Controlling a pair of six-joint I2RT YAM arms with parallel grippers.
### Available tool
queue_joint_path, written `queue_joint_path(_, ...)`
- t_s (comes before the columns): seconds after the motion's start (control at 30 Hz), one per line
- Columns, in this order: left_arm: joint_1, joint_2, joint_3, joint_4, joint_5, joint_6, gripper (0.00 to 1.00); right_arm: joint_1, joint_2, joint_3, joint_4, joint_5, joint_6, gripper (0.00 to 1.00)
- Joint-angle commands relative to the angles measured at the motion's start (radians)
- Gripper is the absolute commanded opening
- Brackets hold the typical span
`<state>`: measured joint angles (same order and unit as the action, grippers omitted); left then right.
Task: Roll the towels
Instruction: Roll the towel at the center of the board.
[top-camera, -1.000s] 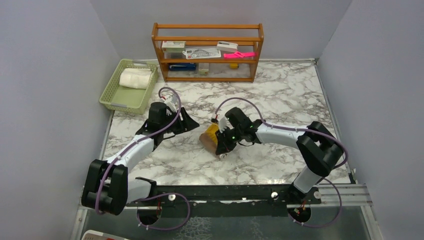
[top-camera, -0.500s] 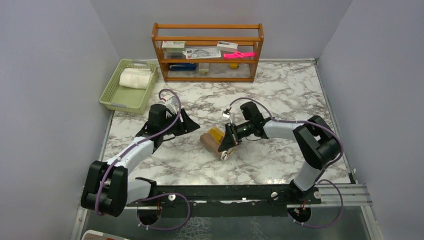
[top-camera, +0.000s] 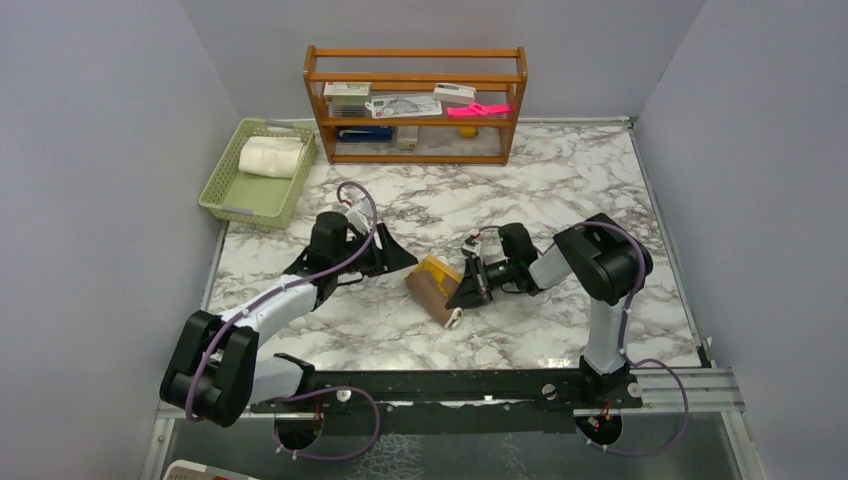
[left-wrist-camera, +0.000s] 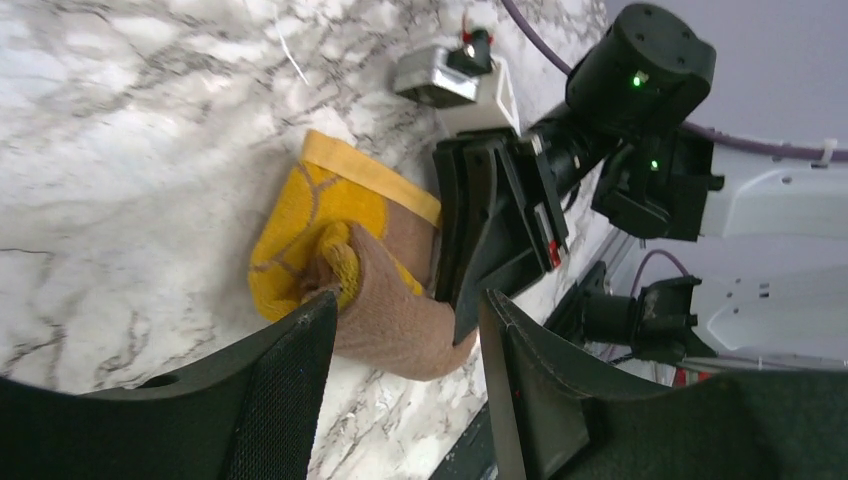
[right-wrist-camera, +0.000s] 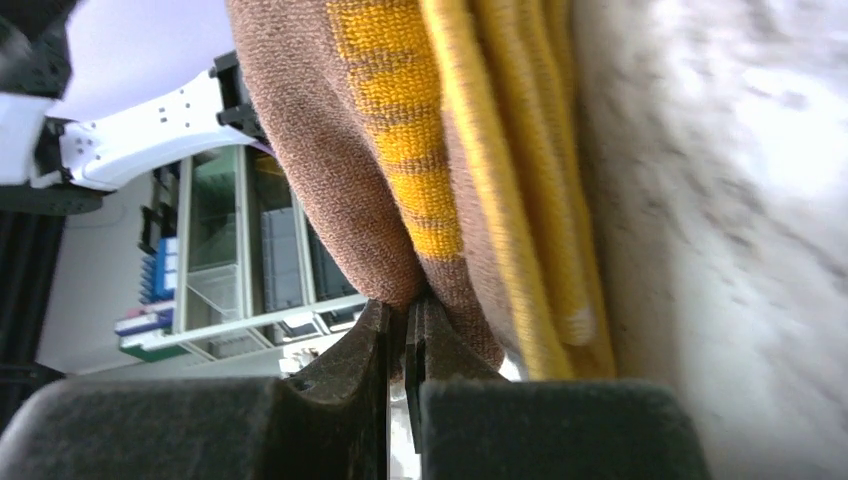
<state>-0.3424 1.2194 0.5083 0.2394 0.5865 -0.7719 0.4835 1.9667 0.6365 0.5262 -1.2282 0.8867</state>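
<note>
The brown towel with mustard-yellow patches lies loosely rolled on the marble table, its open yellow end facing my left gripper. My right gripper lies low against the roll's right side. Its jaws are shut and pinch a fold of the brown cloth at their tips. To the roll's left, my left gripper stands open, and the roll's near end sits just beyond its fingertips, not gripped. The cream-white towel rests rolled in the green basket.
The green basket stands at the back left against the wall. A wooden shelf with small items is at the back centre. Grey walls close both sides, and a black rail runs along the near edge.
My right arm has folded in and dropped its wrist towards the table, the gripper staying on the brown roll. My left gripper has slid right, up to the roll.
</note>
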Motion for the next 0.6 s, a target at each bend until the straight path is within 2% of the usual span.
queue_joint_path(0.0,-0.073,0.050,0.029,0.063,0.044,-0.030,0.57,-0.036,0.061,-0.044,0.247,-0.017,0.221,0.01)
queue_joint_path(0.23,-0.159,0.165,0.033,0.206,0.111,-0.082,0.57,-0.056,0.111,-0.070,0.247,0.024,0.275,0.01)
queue_joint_path(0.57,-0.167,0.339,0.057,0.357,0.109,-0.106,0.57,-0.056,0.095,-0.048,0.138,0.031,0.213,0.01)
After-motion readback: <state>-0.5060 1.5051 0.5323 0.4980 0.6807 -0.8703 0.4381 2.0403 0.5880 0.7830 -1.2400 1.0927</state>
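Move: The middle of the rolled part of the brown-and-yellow towel lies about 5 cm to the right of the left hand, 7 cm nearer the base and 9 cm lower. The towel's yellow tail is roughly 6 cm to the left hand's right, about 1 cm back and 11 cm down. The right hand already pinches the towel near the roll's right side; the roll's middle is some 6 cm to its left, level fore and aft, barely lower. The left hand comes in from the left towards the top of the towel roll, going about 6 cm right and drawing back some 3 cm before easing slightly forward again, while it sinks about 3 cm and swings some 10 degrees clockwise with its fingers still parted and short of any visible touch. Meanwhile the right hand keeps its shut pinch on the towel, shifts it little more than 1 cm forward with a slight clockwise turn of about 5 degrees, and then holds still there. ##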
